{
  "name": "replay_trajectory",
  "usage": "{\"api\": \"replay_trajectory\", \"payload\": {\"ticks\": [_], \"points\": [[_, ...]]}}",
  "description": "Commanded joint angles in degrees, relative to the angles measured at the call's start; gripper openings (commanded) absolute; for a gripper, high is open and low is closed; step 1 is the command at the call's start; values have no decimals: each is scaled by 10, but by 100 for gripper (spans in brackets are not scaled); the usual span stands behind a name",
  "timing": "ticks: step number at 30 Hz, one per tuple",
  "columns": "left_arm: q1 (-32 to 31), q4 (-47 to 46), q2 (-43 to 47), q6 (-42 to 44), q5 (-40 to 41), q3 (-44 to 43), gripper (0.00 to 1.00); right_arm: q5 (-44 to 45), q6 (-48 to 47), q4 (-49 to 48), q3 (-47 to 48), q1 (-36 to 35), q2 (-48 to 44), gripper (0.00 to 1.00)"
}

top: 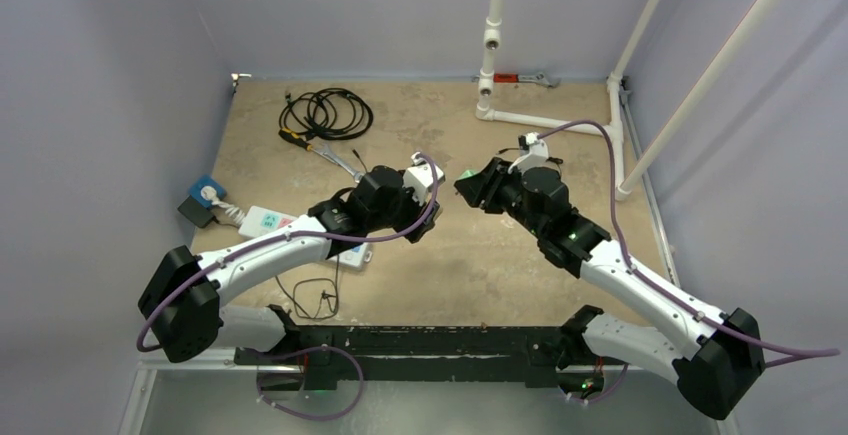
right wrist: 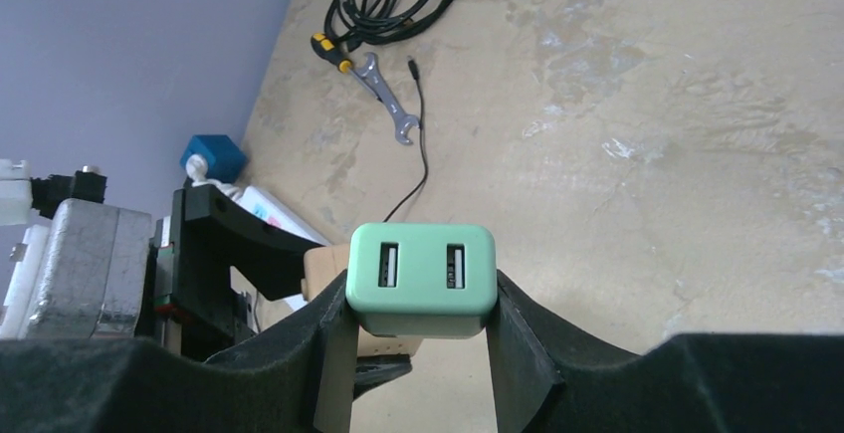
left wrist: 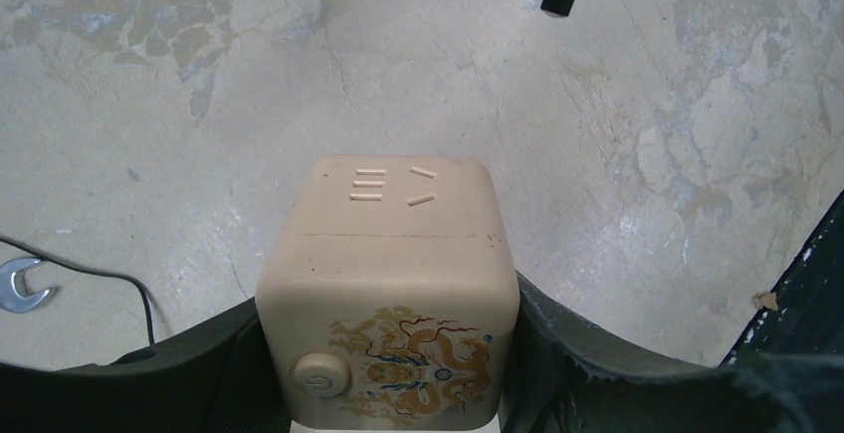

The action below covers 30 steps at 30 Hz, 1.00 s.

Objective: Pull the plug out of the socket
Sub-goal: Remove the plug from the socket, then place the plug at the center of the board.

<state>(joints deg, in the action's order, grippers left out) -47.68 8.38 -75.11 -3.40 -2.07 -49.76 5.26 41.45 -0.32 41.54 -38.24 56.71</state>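
My left gripper [left wrist: 388, 348] is shut on the socket [left wrist: 390, 284], a beige cube with a dragon print, a round power button and empty slots on its far face. The right gripper [right wrist: 421, 299] is shut on the plug [right wrist: 421, 276], a mint-green block with two USB ports facing the camera. In the top view the socket [top: 425, 176] and the plug [top: 465, 174] hang above the middle of the table with a small gap between them. The plug's prongs are hidden. Behind the plug in the right wrist view, part of the beige socket [right wrist: 323, 272] shows.
A white power strip [top: 262, 221] with a blue adapter [top: 205, 193] lies at the left. A coil of black cable [top: 325, 113], a screwdriver [top: 293, 137] and a wrench [top: 335, 158] lie at the back left. A white pipe frame [top: 545, 120] stands at the back right.
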Motion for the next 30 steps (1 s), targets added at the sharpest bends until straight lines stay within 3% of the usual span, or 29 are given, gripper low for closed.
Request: {"api": "replay_trajectory", "payload": {"ticks": [1,6,10,20,26,30], "points": [[1,-21,10,-6,16,-6,0,43,-14,1,22,-1,-15,0],[52,-9,7,-39,14,-18,0,60,-27,53,36,7,-25,0],[104,0,15,-66,4,-26,0,41,-49,96,43,58,-14,0],[116,34,38,-64,64,-39,0,-117,-73,77,-29,331,52,0],[116,31,40,-75,33,-38,0,15,-80,82,-20,358,117,0],[116,34,38,-76,29,-40,0,58,-97,90,-4,359,162,3]]}}
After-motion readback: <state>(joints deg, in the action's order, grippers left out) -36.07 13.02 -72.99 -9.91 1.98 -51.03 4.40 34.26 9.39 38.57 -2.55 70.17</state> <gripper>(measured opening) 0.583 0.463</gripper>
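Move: The blue plug, beside which the green plug is being taken, lies about 10 cm ahead of the right hand, 15 cm to its right and 21 cm below; two black adapters stand some 6 cm farther out than the blue plug and 1 cm right of it. From the left hand the blue plug is about 11 cm ahead and 20 cm right, the wrench 23 cm ahead and 18 cm left, the power strip 4 cm ahead and 25 cm left. The green plug, already free of the socket, is swept away by the right hand some 20 cm to the right, sinking about 14 cm and reaching slightly forward, towards the blue plug and black adapters; the wrist turns clockwise about 30 degrees and tips down. The left hand keeps its grip on the beige socket and shifts it left and forward towards the wrench, turning counter-clockwise. Both grippers stay closed on their things. ##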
